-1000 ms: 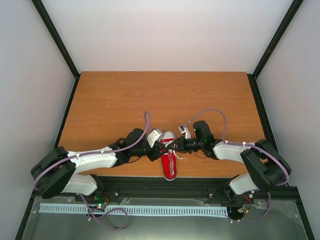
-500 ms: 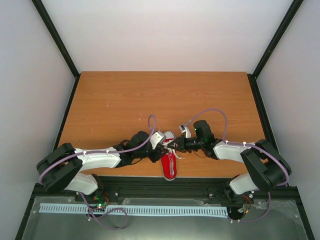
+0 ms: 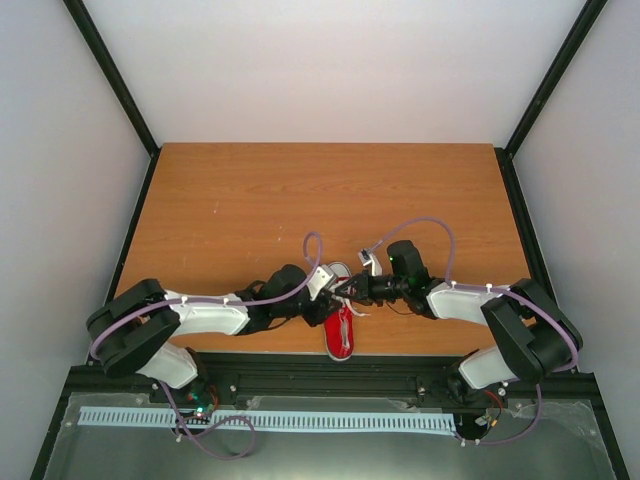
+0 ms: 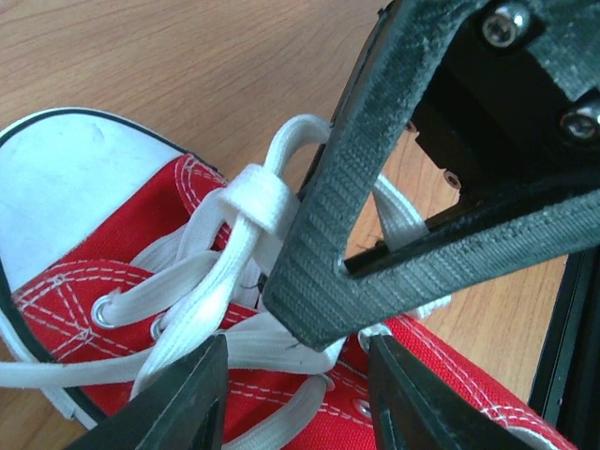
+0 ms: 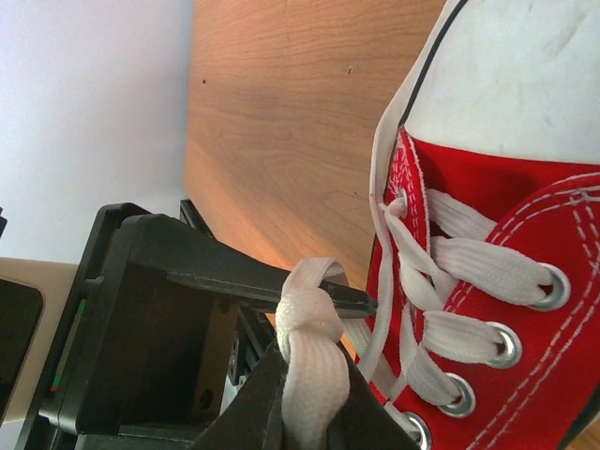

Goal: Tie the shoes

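Observation:
The red sneaker (image 3: 341,337) with white toe cap and white laces lies near the table's front edge, toe pointing away. Both grippers meet over its laces. My right gripper (image 3: 348,290) is shut on a knotted loop of white lace (image 5: 314,361) and holds it up off the shoe (image 5: 487,197). My left gripper (image 3: 327,293) is open, its fingers (image 4: 183,408) either side of the laces (image 4: 253,202) and of the right gripper's finger (image 4: 375,187). In the right wrist view one left finger (image 5: 272,286) lies at the loop's top; I cannot tell whether it passes through.
The wooden table (image 3: 250,200) stretches behind the shoe. Black frame rails run along its left, right and front edges (image 3: 330,365). Both arms lie low along the front edge, with purple cables arching above them.
My left arm has lowered its gripper over the shoe's laces. My right gripper has stayed in place holding the lace.

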`<state>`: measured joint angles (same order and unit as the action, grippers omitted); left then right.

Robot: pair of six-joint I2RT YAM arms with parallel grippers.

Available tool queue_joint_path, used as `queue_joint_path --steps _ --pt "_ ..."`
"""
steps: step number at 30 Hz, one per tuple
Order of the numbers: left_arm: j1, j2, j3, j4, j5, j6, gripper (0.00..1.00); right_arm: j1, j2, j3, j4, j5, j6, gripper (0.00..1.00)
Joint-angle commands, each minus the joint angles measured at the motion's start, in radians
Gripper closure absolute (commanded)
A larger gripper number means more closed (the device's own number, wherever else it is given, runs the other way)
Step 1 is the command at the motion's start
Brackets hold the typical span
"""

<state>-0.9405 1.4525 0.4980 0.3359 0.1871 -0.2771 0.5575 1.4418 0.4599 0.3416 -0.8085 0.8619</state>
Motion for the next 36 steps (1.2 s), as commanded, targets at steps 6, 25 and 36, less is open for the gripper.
queue_joint_path --steps 6,25,36 --pt "-0.026 0.041 0.051 0.059 -0.041 0.026 0.62 -0.005 -0.024 -0.006 0.037 -0.023 0.009 0.92" --pt "-0.032 -0.1 -0.012 -0.007 -0.082 -0.061 0.99 -0.041 -0.078 -0.012 -0.055 0.024 -0.069 0.72" --pt "-0.032 -0.189 0.037 -0.181 -0.062 -0.114 0.99 -0.061 -0.144 -0.066 -0.147 0.038 -0.273 0.44"
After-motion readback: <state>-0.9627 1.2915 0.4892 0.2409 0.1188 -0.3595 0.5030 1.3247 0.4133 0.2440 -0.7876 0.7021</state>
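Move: The lace to be pinched crosses the shoe's tongue right at the left gripper's open tips, about 1 cm to their right and 1 cm lower, level fore and aft. The toe cap lies roughly 6 cm ahead of the left hand, 1 cm right and 4 cm down; the heel opening is some 11 cm back, 2 cm right and equally low. From the right hand, already pinching a lace loop, that lace is about 2 cm left and 2 cm below. The lace beside the right fingertips gets pinched as the left gripper eases 1 cm right and shuts from nearly half open, then lifts about 3 cm off the shoe, drifting 2 cm left. As the left hand rises, the right fingers open about halfway to release their loop and back off some 2.5 cm right, rising a centimetre and sinking again. ##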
